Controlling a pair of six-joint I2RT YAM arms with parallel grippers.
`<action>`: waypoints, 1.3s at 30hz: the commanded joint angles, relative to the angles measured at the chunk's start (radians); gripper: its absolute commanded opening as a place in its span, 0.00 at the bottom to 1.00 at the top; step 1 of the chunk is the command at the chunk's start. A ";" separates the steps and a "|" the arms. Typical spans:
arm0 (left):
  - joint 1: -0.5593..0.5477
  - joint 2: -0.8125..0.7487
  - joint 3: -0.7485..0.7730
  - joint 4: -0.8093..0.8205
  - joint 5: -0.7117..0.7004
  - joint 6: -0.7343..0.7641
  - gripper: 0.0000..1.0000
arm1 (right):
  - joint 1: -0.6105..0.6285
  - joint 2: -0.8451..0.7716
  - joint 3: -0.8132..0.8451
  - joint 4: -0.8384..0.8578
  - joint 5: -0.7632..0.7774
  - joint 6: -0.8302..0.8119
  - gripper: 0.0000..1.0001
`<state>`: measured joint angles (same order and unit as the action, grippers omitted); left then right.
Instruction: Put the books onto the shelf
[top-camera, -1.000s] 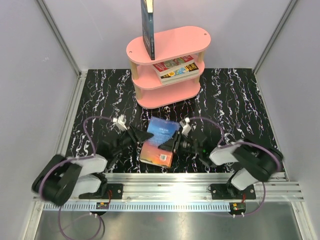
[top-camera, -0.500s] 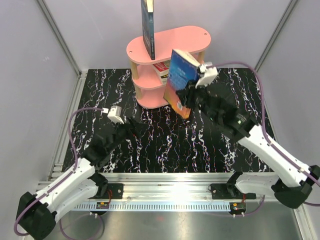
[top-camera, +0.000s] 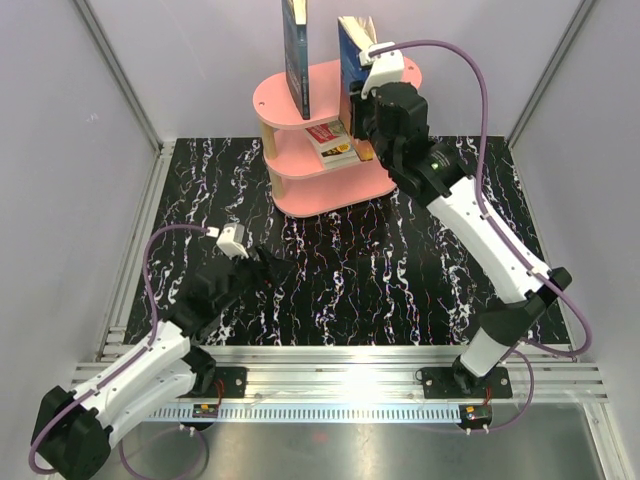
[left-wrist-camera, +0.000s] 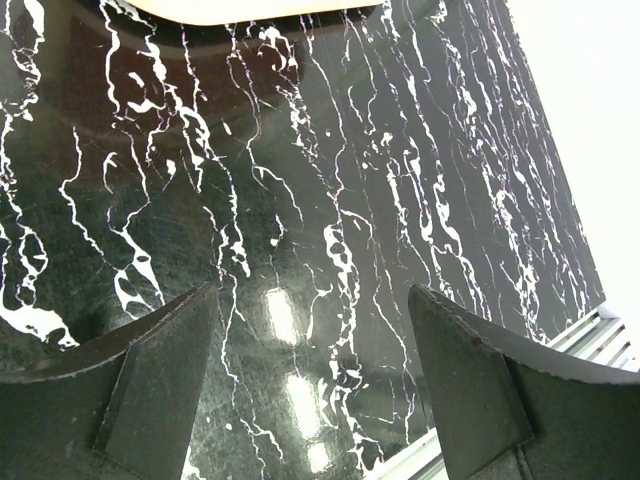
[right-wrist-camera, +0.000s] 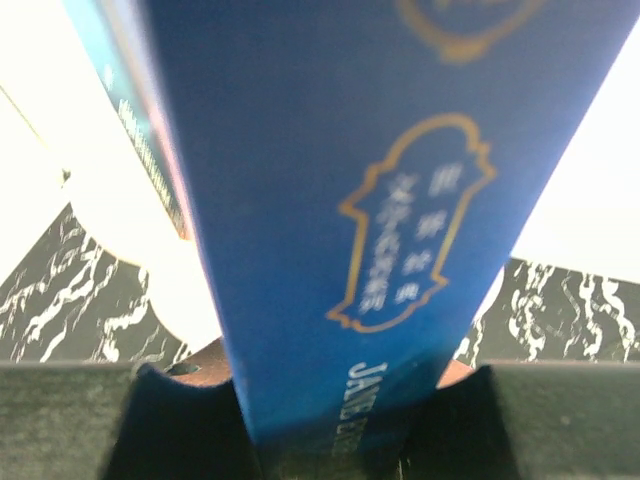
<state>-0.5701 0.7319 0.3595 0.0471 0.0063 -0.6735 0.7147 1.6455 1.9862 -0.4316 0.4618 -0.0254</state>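
The pink shelf stands at the back of the table. One dark blue book stands upright on its top board, also seen in the right wrist view as a dark book. My right gripper is shut on a second blue book, held upright over the top board. Its blue spine with gold lettering fills the right wrist view, clamped in the right gripper. Two books lie flat on the middle tier. My left gripper hangs open over the bare table, nothing in it.
The black marbled tabletop spreads in front of the shelf. Grey walls close in on the left, right and back. A metal rail runs along the near edge. The shelf's bottom board shows at the top of the left wrist view.
The right arm has carried the blue book up from the table's front to above the shelf's top board. The left gripper has let go of it, opened and stayed low.
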 joint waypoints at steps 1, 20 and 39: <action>-0.002 -0.019 -0.020 0.040 -0.023 0.012 0.79 | -0.018 -0.007 0.170 0.179 0.028 -0.044 0.00; -0.002 0.037 -0.076 0.135 0.008 0.006 0.76 | -0.089 0.447 0.672 0.159 -0.090 0.071 0.00; -0.002 0.080 -0.105 0.189 0.006 0.009 0.75 | -0.089 0.517 0.645 0.192 -0.104 0.053 0.00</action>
<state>-0.5701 0.8036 0.2661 0.1600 0.0116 -0.6739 0.6235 2.1700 2.5935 -0.3676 0.3721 0.0345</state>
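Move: The right hand already holds the blue-and-orange book upright by its spine, short of the shelf. The free spot on the shelf's top board is about 18 cm ahead, 5 cm left and 8 cm below; the standing navy book is some 18 cm ahead, 9 cm left and about level in height. The book stack on the middle board is roughly 15 cm straight ahead and 17 cm down. From the left hand the free spot is about 36 cm ahead, 15 cm right and 22 cm up. Keeping its grip on the spine, the right hand first lifts the blue-and-orange book about 4 cm while starting forward, then carries it in over the top board, some 12 cm forward in all, sinking again and swinging 5 cm left towards the navy book's side, with the wrist tilting about 10 degrees (left side up, fingertips slightly up), before it holds almost still there with the fingers still shut on the spine. Meanwhile the empty left hand, fingers open, sinks about 4 cm over the bare table and touches nothing. ##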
